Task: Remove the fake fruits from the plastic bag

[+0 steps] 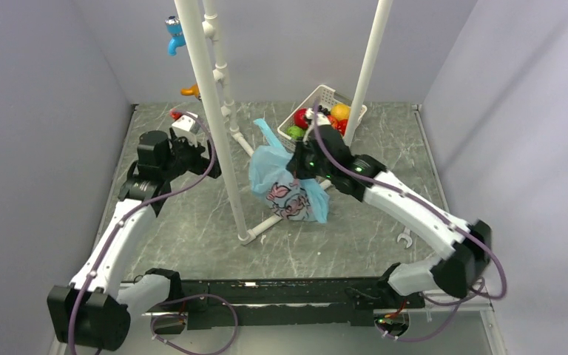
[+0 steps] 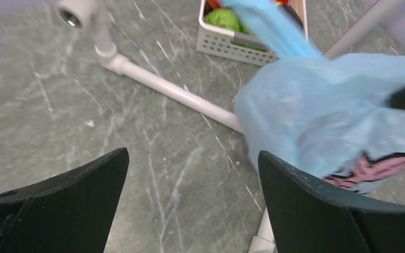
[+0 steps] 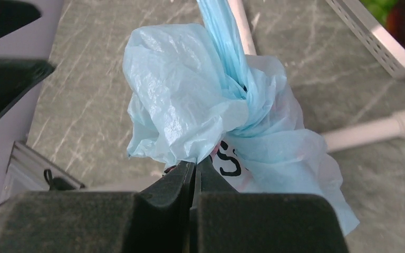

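Note:
The light-blue plastic bag [image 1: 285, 185] [image 3: 190, 89] hangs bunched from my right gripper above mid-table and a white pipe, its handles twisted into a knot and its pink-and-black printed panel facing the arms. My right gripper [image 1: 301, 164] [image 3: 196, 164] is shut on a crinkled fold of the bag's edge. No fake fruits show through the plastic. My left gripper [image 1: 194, 146] [image 2: 192, 153] stands open over bare table, left of the plastic bag [image 2: 327, 110], with nothing between its fingers.
A white slotted basket [image 1: 324, 95] [image 2: 227, 45] at the back holds red, orange and green fruits. A white pipe frame [image 1: 218, 140] rises between the arms, and its base pipe [image 2: 174, 89] runs under the bag. A wrench [image 1: 405, 238] lies at the right.

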`<action>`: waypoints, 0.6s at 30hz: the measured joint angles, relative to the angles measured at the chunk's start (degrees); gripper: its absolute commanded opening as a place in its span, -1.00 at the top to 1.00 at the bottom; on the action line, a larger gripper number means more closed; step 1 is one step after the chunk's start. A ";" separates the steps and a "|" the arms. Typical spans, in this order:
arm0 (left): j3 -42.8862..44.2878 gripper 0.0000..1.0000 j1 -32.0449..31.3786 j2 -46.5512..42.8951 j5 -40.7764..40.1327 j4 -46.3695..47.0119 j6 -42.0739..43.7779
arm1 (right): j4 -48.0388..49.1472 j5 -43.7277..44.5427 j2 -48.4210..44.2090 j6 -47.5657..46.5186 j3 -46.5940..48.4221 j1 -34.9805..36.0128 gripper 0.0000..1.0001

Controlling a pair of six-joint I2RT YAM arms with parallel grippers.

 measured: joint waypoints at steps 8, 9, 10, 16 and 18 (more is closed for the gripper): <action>-0.31 -0.99 0.00 -4.83 -6.69 -0.92 2.82 | 8.39 5.14 19.37 3.69 9.44 4.26 1.00; -0.33 -0.99 0.00 -4.70 -7.52 -1.16 3.06 | 8.87 5.44 21.35 4.31 10.78 4.52 1.00; -0.44 -0.99 0.00 -4.63 -8.20 -1.25 3.21 | 9.20 5.66 23.15 4.87 12.24 4.66 1.00; -0.48 -0.89 0.00 -4.63 -8.79 -1.64 5.01 | 10.25 6.40 32.22 6.75 22.95 4.81 0.87; -0.48 -0.84 0.00 -4.37 -8.22 -1.62 5.46 | 9.99 5.97 34.34 7.08 26.40 4.81 0.58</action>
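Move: The right gripper already holds the bag, whose body hangs about 8 cm below it. Its goal, the open left gripper, lies about 24 cm to its left, some 5 cm farther out and level in height. From the right hand, the fruit basket is roughly 20 cm ahead, 10 cm right and 14 cm lower; the near upright's foot is 17 cm back, 16 cm left and 18 cm below. From the left hand, the bag is some 22 cm right, 8 cm back and 8 cm below. Keep the right gripper shut on the bag and swing it quickly left some 14 cm and forward about 10 cm towards the left gripper, dipping about 4 cm and easing up slightly at the end. Shift the open left gripper about 3 cm left, rising briefly before settling back down a little, and roll its left side up slightly while turning it a little counter-clockwise. ##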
